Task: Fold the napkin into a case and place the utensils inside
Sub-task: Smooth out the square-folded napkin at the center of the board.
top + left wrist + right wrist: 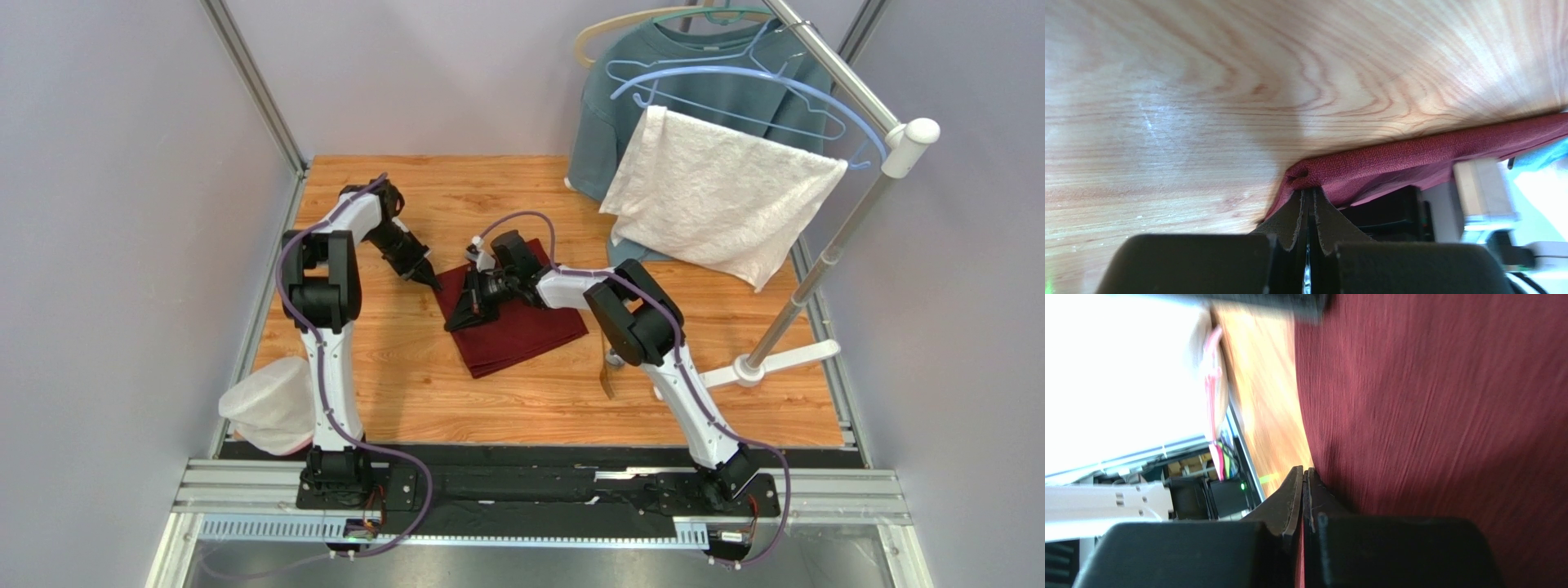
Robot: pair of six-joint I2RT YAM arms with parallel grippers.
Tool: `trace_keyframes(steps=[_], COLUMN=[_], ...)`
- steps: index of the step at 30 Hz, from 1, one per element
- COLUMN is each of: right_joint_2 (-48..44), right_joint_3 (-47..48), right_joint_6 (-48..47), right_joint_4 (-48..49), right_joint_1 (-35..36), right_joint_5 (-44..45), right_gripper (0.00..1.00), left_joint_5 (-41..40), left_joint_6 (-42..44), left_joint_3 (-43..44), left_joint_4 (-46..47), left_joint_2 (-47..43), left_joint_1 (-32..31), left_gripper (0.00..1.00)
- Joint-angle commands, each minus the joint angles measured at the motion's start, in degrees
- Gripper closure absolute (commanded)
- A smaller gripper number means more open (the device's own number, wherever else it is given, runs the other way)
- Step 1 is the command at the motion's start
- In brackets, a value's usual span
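The maroon napkin (530,326) lies folded on the wooden table, its left part lifted. My left gripper (432,279) is shut on the napkin's far left corner, where the cloth (1413,160) bunches at the closed tips (1309,191). My right gripper (456,322) is shut on the near left edge. In the right wrist view, red cloth (1444,416) shows between its closed jaws (1304,473). A slim golden-brown utensil (607,375) lies on the table just right of the napkin, partly under the right arm. The spoon is partly in view.
A clothes rack (846,233) stands at the back right with a white textured towel (718,196) and a grey-blue sweatshirt (613,110) on hangers. A white bag-like bundle (270,407) sits at the table's near left edge.
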Motion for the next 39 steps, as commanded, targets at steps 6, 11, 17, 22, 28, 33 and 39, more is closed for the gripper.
trace_keyframes(steps=[6,11,17,22,28,33,39], right_joint_2=[-8.6,-11.4,-15.4,-17.9,-23.5,-27.2,-34.1], right_joint_3=[-14.5,-22.1,-30.9,-36.9,-41.8,-35.6,-35.1], right_joint_6=[-0.6,0.3,0.9,1.0,-2.6,-9.4,-14.4], right_joint_4=[5.9,11.3,15.7,18.1,16.4,5.7,-4.0], right_joint_1=[1.1,1.5,2.7,4.3,5.0,3.2,0.1], right_joint_5=[-1.5,-1.5,-1.4,-1.0,0.6,0.5,3.3], right_gripper=[0.99,1.00,1.00,1.00,0.98,0.89,0.73], left_joint_5=[-1.7,-2.1,-2.4,-2.5,-2.5,-2.9,-7.8], left_joint_6=[-1.3,-1.4,-1.4,-1.2,-0.7,6.6,8.3], left_joint_3=[1.5,1.5,2.0,2.1,2.9,5.8,-4.1], left_joint_4=[-0.5,-0.4,-0.4,-0.4,0.4,1.2,6.4], left_joint_2=[0.1,0.0,0.2,0.1,0.2,-3.0,-19.9], left_joint_1=[0.5,0.4,0.3,0.2,0.1,-0.8,-4.1], left_gripper=[1.00,1.00,1.00,1.00,1.00,1.00,1.00])
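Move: My left fingertips, shut, sit on the napkin's far-left corner; the napkin's middle lies about 14 cm to their right and 4 cm back. My right fingertips, also shut, are on its left edge, with the near-left corner about 11 cm back and 4 cm to the right, and the napkin's middle 5 cm ahead and 11 cm right. The spoon lies roughly 30 cm to my right hand's right, about level with it; the wooden utensil 29 cm right and 4 cm back. While my left hand stays down on the far-left corner, I slide my shut right fingertips back along the napkin's left edge to the near-left corner, about 14 cm back and 7 cm to the right at one low height. There I part the fingers slightly and lift off some 3 cm, easing forward; my left hand comes up off its corner about as much, tipping slightly outward. ##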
